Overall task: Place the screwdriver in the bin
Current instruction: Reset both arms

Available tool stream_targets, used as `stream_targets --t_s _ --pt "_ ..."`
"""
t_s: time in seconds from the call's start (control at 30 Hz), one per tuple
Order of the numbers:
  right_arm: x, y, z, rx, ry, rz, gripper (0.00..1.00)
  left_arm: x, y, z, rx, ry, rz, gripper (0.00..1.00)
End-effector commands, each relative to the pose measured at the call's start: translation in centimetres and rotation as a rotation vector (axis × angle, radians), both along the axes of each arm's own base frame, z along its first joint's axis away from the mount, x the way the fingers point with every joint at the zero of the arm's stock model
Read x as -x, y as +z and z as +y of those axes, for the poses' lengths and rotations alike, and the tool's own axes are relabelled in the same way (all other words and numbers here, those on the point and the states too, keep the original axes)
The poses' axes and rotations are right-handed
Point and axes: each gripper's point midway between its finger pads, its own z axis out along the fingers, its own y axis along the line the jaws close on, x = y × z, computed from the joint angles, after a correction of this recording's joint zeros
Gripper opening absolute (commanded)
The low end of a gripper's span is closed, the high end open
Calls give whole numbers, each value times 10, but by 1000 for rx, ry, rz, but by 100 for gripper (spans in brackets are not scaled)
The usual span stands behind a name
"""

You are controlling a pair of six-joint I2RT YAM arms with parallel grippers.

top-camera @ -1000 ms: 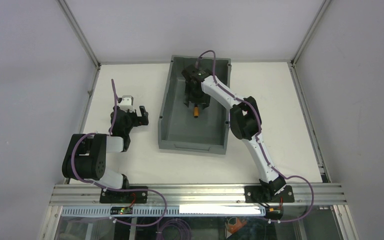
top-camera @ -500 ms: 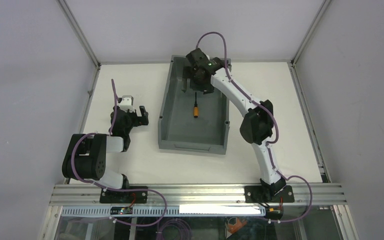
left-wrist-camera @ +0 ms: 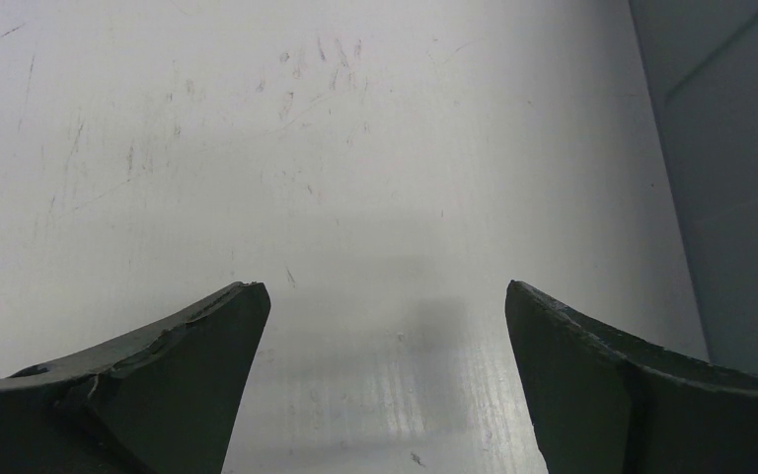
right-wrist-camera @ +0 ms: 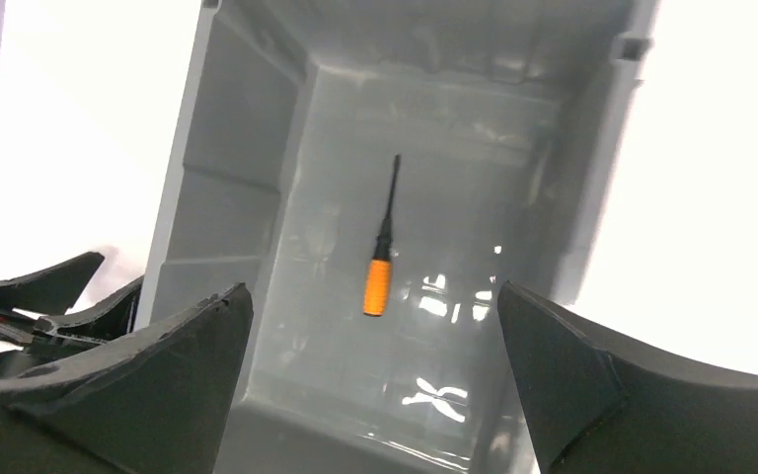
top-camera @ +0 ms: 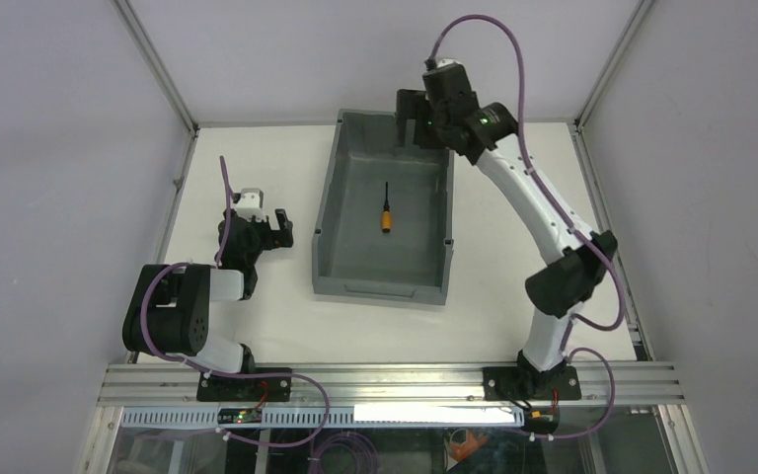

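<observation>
The screwdriver [top-camera: 387, 215], with an orange handle and a thin black shaft, lies loose on the floor of the dark grey bin [top-camera: 324, 207], shaft pointing to the far wall. My right gripper [top-camera: 413, 117] hangs high over the bin's far end, open and empty. The right wrist view looks down between its spread fingers [right-wrist-camera: 371, 288] at the screwdriver [right-wrist-camera: 379, 272] inside the bin [right-wrist-camera: 219, 188]. My left gripper [top-camera: 278, 225] rests low over the table left of the bin, open with nothing in it [left-wrist-camera: 387, 286].
The white table [top-camera: 543, 178] is fenced by a metal frame and grey walls. The bin's outer wall [left-wrist-camera: 740, 148] shows at the right edge of the left wrist view. The left arm's fingers [right-wrist-camera: 49, 296] appear beside the bin in the right wrist view.
The right gripper has opened wide, risen out of the bin and drawn back over its far wall. The screwdriver stays on the bin floor. The left arm has not moved.
</observation>
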Motion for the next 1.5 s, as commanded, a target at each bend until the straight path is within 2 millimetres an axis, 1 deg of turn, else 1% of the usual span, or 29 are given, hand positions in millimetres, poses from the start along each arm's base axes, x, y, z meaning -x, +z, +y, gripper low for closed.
stream_targets --t_s 0.0,0.03,0.07,0.13,0.2,0.27,0.33,0.4,0.43,0.47,0.5,0.53,0.6,0.7,0.77,0.93,0.97,1.17,1.33,1.47 --pt "0 60 -48 -7 -71 -216 99 -13 23 -1 -3 -18 -91 99" --pt "1 63 -59 -5 -89 -236 99 -13 23 -1 -2 -20 -92 99" --pt "3 75 -73 -15 -113 -282 99 -13 23 -1 -2 -20 -91 99" --pt "7 79 -95 -8 -152 -322 99 -13 23 -1 -2 -19 -91 99" --pt "11 75 -119 5 -201 -334 99 -13 23 -1 -2 -20 -92 99" --pt "16 77 -144 6 -258 -355 99 -13 23 -1 -2 -20 -90 99" --pt "20 69 -161 25 -295 -352 99 -13 23 -1 -2 -20 -91 99" --pt "24 60 -182 54 -348 -353 99 -13 23 -1 -2 -19 -90 99" --pt "27 62 -190 63 -368 -366 99 -13 23 -1 -2 -19 -90 99" --pt "27 54 -197 83 -385 -359 99 -13 23 -1 -2 -20 -91 99" --pt "30 52 -204 95 -404 -368 99 -13 23 -1 -2 -20 -90 99" --pt "32 42 -211 116 -419 -359 99 -13 23 -1 -2 -20 -91 99" --pt "34 32 -221 141 -449 -360 99 -13 23 -1 -2 -19 -91 99" --pt "38 14 -226 146 -470 -339 99 -13 23 -1 -2 -19 -91 99" --pt "38 6 -226 135 -475 -338 99 -13 23 -1 -2 -20 -90 99" --pt "36 -26 -222 108 -481 -310 99 -13 23 -1 -2 -20 -91 99" --pt "36 -36 -221 112 -478 -294 99 -13 23 -1 -2 -19 -90 99" --pt "33 -69 -220 117 -475 -274 99 -13 23 -1 -2 -20 -91 99" --pt "29 -90 -217 116 -469 -246 99 -13 23 -1 -2 -20 -91 99" --pt "28 -100 -216 123 -467 -229 99 -13 23 -1 -3 -19 -91 99"
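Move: Below the empty, open right hand, the screwdriver lies on the bin floor, roughly 26 cm down and 5 cm to the left, about level fore and aft. The bin's right rim is some 6 cm to the right and 16 cm down; the bare table beyond has its middle about 21 cm right, 4 cm back and 27 cm down. For the left hand, the screwdriver is about 25 cm to the right, 4 cm ahead and 2 cm lower. Swinging away from the bin, the empty right hand sweeps about 22 cm to the right, out over the right rim to above the bare table, drawing back a little. It climbs some 4 cm at first, then sinks about 15 cm, slowing to the end. The wrist turns some 25 degrees clockwise while the fingers stay wide open, touching nothing. ##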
